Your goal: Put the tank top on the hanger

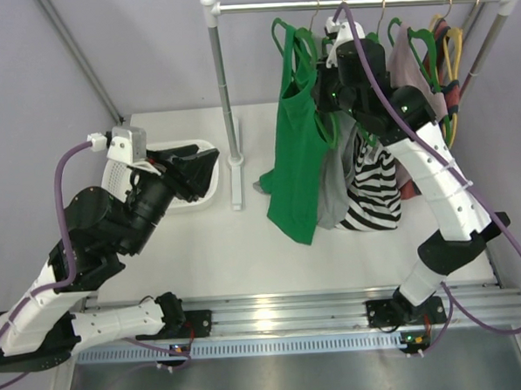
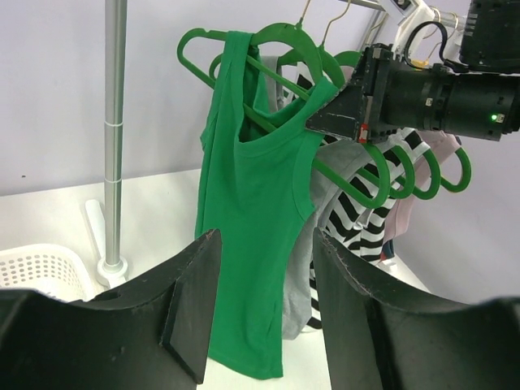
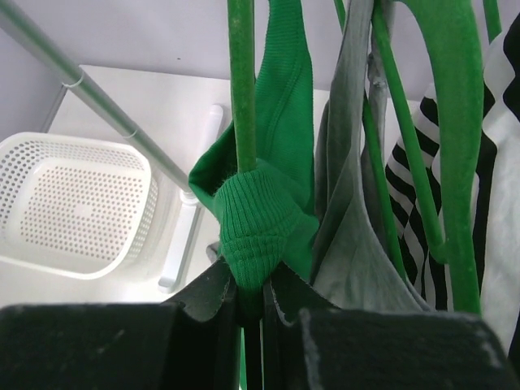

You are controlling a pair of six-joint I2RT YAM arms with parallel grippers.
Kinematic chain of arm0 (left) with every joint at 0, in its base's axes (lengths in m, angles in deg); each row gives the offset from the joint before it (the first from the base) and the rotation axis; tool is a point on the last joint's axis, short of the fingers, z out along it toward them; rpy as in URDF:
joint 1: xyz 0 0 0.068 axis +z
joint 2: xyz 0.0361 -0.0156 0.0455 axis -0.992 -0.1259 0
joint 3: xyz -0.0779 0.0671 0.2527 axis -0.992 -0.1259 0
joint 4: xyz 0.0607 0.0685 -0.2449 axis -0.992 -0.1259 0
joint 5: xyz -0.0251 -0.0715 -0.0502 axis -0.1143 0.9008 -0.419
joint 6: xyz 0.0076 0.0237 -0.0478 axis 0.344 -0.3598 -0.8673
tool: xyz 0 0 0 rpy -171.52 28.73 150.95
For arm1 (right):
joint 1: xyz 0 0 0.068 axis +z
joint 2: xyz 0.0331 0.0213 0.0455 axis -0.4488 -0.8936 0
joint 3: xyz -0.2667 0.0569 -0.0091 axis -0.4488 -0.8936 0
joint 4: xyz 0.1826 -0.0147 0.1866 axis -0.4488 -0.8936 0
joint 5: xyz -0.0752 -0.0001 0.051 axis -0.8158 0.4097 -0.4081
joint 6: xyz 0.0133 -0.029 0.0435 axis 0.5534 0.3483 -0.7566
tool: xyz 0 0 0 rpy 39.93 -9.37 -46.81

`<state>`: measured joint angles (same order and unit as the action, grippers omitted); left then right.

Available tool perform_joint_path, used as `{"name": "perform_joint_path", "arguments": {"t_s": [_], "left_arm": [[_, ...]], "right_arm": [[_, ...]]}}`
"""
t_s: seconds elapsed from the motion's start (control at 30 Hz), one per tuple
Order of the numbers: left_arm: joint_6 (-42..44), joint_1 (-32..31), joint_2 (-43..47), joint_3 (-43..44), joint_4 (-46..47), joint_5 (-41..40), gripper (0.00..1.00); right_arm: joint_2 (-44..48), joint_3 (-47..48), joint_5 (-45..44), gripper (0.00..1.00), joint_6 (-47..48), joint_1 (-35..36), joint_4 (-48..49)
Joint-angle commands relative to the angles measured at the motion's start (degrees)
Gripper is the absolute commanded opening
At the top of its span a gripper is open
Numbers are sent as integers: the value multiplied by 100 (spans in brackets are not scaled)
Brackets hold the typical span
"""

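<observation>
The bright green tank top (image 1: 292, 163) hangs from a thin green hanger (image 1: 289, 38) on the rail. One strap lies over the hanger's left shoulder (image 2: 236, 49). My right gripper (image 3: 253, 296) is shut on the other strap (image 3: 258, 219), bunched against the hanger's arm (image 3: 241, 97). In the left wrist view that gripper (image 2: 345, 110) sits at the hanger's right shoulder. My left gripper (image 2: 266, 268) is open and holds nothing. It stands well to the left of the tank top (image 2: 252, 219), over the basket, and faces the garment.
A white perforated basket (image 1: 210, 198) sits on the table by the rack's upright pole (image 1: 223, 83). Right of the green top hang a grey tank top (image 1: 335, 195), a black-and-white striped top (image 1: 375, 185), several more green hangers (image 2: 406, 175) and a yellow hanger (image 1: 452, 54).
</observation>
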<state>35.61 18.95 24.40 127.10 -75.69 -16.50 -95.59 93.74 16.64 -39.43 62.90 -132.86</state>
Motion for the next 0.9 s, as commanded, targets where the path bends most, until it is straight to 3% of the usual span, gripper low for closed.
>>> {"name": "perform_joint_path", "arguments": {"t_s": [0.0,0.5,0.57,0.67,0.87], "left_arm": [[-19,0,-9,63,30,-12,54],[8,-9,-80,1,-31,-39,54],[17,0,-115,1,-66,-48,54],[25,-8,-115,-17,-66,-48,54],[61,0,-150,-8,-136,-161,54]], "right_arm": [[-42,332,86,0,-51,-107,683],[-51,-284,157,1,-16,-151,964],[19,-397,174,8,-7,-142,999],[247,-625,183,25,-33,-142,1113],[652,-1057,306,43,-103,-151,1210]]}}
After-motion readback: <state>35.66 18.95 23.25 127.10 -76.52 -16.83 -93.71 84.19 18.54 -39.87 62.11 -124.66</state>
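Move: Ahead of the right hand by about 11 cm, some 10 cm up and 2 cm left, is the spot on the rail for the held hanger's hook; its fingers already grip the near shoulder and green tank top's strap. From that hand, the grey top hangs 10 cm ahead, 5 cm right and 8 cm lower, the striped top level with it and 8 cm farther right. For the left hand the spot is roughly 29 cm ahead, 20 cm right, 5 cm up. Lowering the held hanger about 3 cm while easing it equally far forward and a little left, the right hand brings the hook down onto the rail, left of the grey top's hanger. Its fingers then open to under half, letting go of the strap and hanger shoulder, and it starts backing off, just over 1 cm back and slightly right. ##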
